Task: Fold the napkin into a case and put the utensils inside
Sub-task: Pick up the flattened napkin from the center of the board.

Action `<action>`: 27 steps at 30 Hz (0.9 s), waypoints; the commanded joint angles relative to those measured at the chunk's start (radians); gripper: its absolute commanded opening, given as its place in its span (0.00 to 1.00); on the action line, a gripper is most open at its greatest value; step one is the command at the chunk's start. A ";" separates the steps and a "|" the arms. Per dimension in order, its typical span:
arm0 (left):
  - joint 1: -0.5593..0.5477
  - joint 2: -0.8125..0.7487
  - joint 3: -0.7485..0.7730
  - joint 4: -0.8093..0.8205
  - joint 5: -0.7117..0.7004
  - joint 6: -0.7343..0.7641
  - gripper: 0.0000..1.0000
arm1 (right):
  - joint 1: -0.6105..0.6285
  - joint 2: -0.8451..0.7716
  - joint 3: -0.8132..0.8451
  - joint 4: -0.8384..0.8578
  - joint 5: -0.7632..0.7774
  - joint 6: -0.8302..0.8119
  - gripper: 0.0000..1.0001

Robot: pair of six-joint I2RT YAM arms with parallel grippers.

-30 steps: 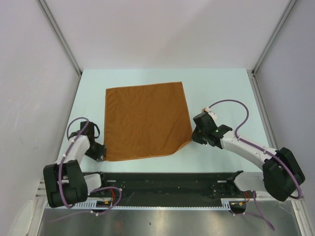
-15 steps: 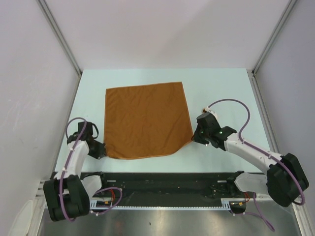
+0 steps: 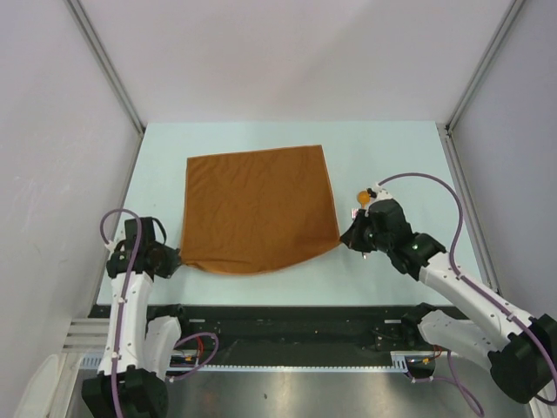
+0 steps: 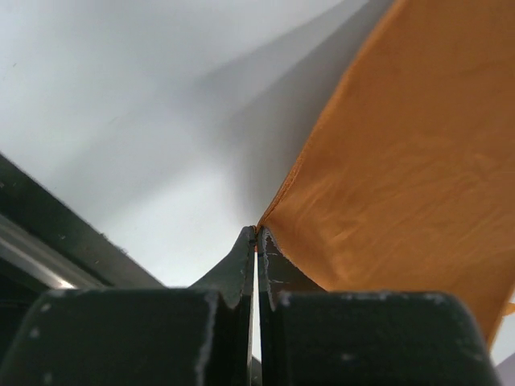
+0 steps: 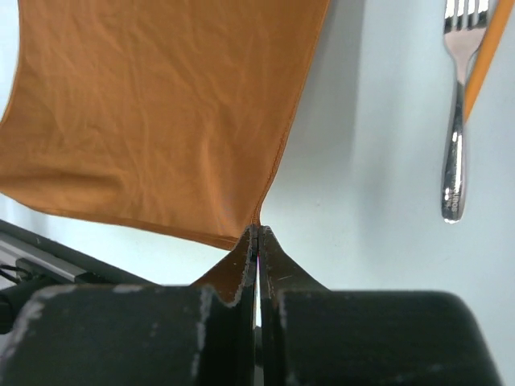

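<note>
The rust-orange napkin [image 3: 258,205] lies spread on the table, its near edge sagging between two lifted corners. My left gripper [image 3: 177,259] is shut on the near left corner, and the cloth [image 4: 402,161] rises from its tips [image 4: 257,231]. My right gripper [image 3: 345,239] is shut on the near right corner [image 5: 257,229], with the napkin [image 5: 161,104] stretching away from it. The silver fork [image 5: 455,121] lies on the table to the right of the cloth. The spoon's orange bowl [image 3: 364,197] peeks out beside the right wrist. No case is in view.
The pale table [image 3: 392,148] is fenced by metal frame posts [image 3: 104,65] and white walls at left, right and back. A black rail [image 3: 287,318] runs along the near edge between the arm bases.
My left gripper has shut on the napkin's near left corner. Both grippers have lifted their corners, so the near edge now bows. The right wrist shifted and uncovered the spoon's bowl.
</note>
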 commanded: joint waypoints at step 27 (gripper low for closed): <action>-0.002 0.076 -0.094 0.253 0.249 0.191 0.00 | 0.136 0.286 -0.084 -0.077 0.160 0.247 0.39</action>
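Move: The right hand's goal, the bare board spot for the corner it pinches, lies about 6 cm back, 1 cm to its right and 12 cm below. From that hand, the fork is some 5 cm ahead, 6 cm right and 13 cm down; the spoon is about 10 cm ahead, 7 cm right, equally low; the napkin's middle is 13 cm ahead, 20 cm left and 13 cm down. From the left hand, already holding the near left corner, that middle is about 16 cm ahead, 21 cm right, 8 cm down. Down and then also back towards its base, the right hand lowers the near right corner about 12 cm to the board, its fingers tipping steeper by some 20 degrees, and opens partway around the corner to let go. The left hand keeps its pinch on the other corner and carries it about 3 cm forward and 2.5 cm right, inwards over the napkin, turning clockwise and ending slightly lower after a small rise. ##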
